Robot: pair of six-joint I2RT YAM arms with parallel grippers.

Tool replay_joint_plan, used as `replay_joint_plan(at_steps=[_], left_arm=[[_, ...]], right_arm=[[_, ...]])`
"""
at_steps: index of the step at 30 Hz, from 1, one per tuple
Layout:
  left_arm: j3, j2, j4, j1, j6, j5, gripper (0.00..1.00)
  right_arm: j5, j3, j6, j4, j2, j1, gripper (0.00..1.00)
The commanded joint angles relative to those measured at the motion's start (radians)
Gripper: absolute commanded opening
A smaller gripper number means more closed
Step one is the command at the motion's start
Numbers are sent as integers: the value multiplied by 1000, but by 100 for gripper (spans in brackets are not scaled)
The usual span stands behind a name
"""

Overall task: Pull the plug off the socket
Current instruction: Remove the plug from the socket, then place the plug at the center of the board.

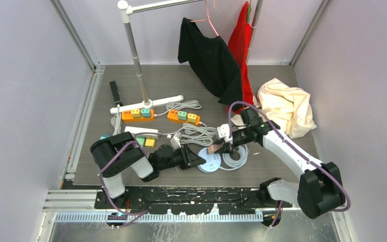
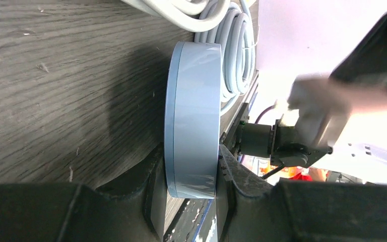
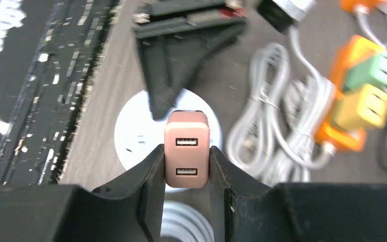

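The socket (image 1: 210, 163) is a round pale-grey disc held tilted a little off the dark table. My left gripper (image 1: 196, 160) is shut on its rim, and in the left wrist view the disc (image 2: 194, 116) sits edge-on between the two fingers (image 2: 146, 201). The plug (image 3: 187, 151) is a small pink block with two USB ports. My right gripper (image 3: 187, 169) is shut on its sides. The plug (image 1: 214, 148) hangs above the socket's far edge, apart from the disc face (image 3: 133, 133). In the left wrist view the plug is a blurred pale shape (image 2: 317, 103) away from the disc.
A coil of grey cable (image 1: 236, 157) lies right beside the socket. Two orange power strips (image 1: 137, 115) (image 1: 183, 117) and more cable (image 1: 197, 134) lie behind. A clothes rack pole (image 1: 137, 60), black shirt (image 1: 209, 58), red garment (image 1: 242, 45) and cream cloth (image 1: 287, 106) stand farther back.
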Motion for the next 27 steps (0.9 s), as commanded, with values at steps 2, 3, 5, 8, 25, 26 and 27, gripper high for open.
replay_joint_plan(at_steps=[2, 3, 5, 8, 25, 26, 27], left_arm=[[-19, -73, -75, 11, 123, -49, 0], [-18, -89, -78, 10, 142, -44, 0], [-13, -122, -97, 8, 179, -34, 0], [-12, -190, -148, -3, 239, -36, 0], [-3, -603, -473, -69, 571, -104, 0], [-3, -607, -470, -70, 573, -104, 0], [-4, -609, -468, -72, 574, -103, 0]], right_arm=[[-73, 91, 66, -97, -70, -188, 1], [-64, 96, 100, -87, -70, -209, 1], [-35, 105, 196, -39, -63, -249, 1], [35, 110, 391, 64, -59, -298, 1], [312, 270, 707, 8, 265, -549, 12], [316, 276, 726, 6, 287, -549, 13], [321, 282, 743, 6, 310, -549, 13]])
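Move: The right hand already holds the pink plug free of the round socket. From it the cream cloth's middle lies about 19 cm ahead, 33 cm right and 10 cm below; the grey cable coil is 4 cm back, 9 cm right and 11 cm below. The left hand grips the round socket, whose middle is some 4 cm right and 1 cm ahead of it, level; the plug is 5 cm ahead of that hand, 6 cm right and 6 cm up. Right hand carries the plug some 20 cm right-forward towards the cloth; left raises the socket about 6 cm. ##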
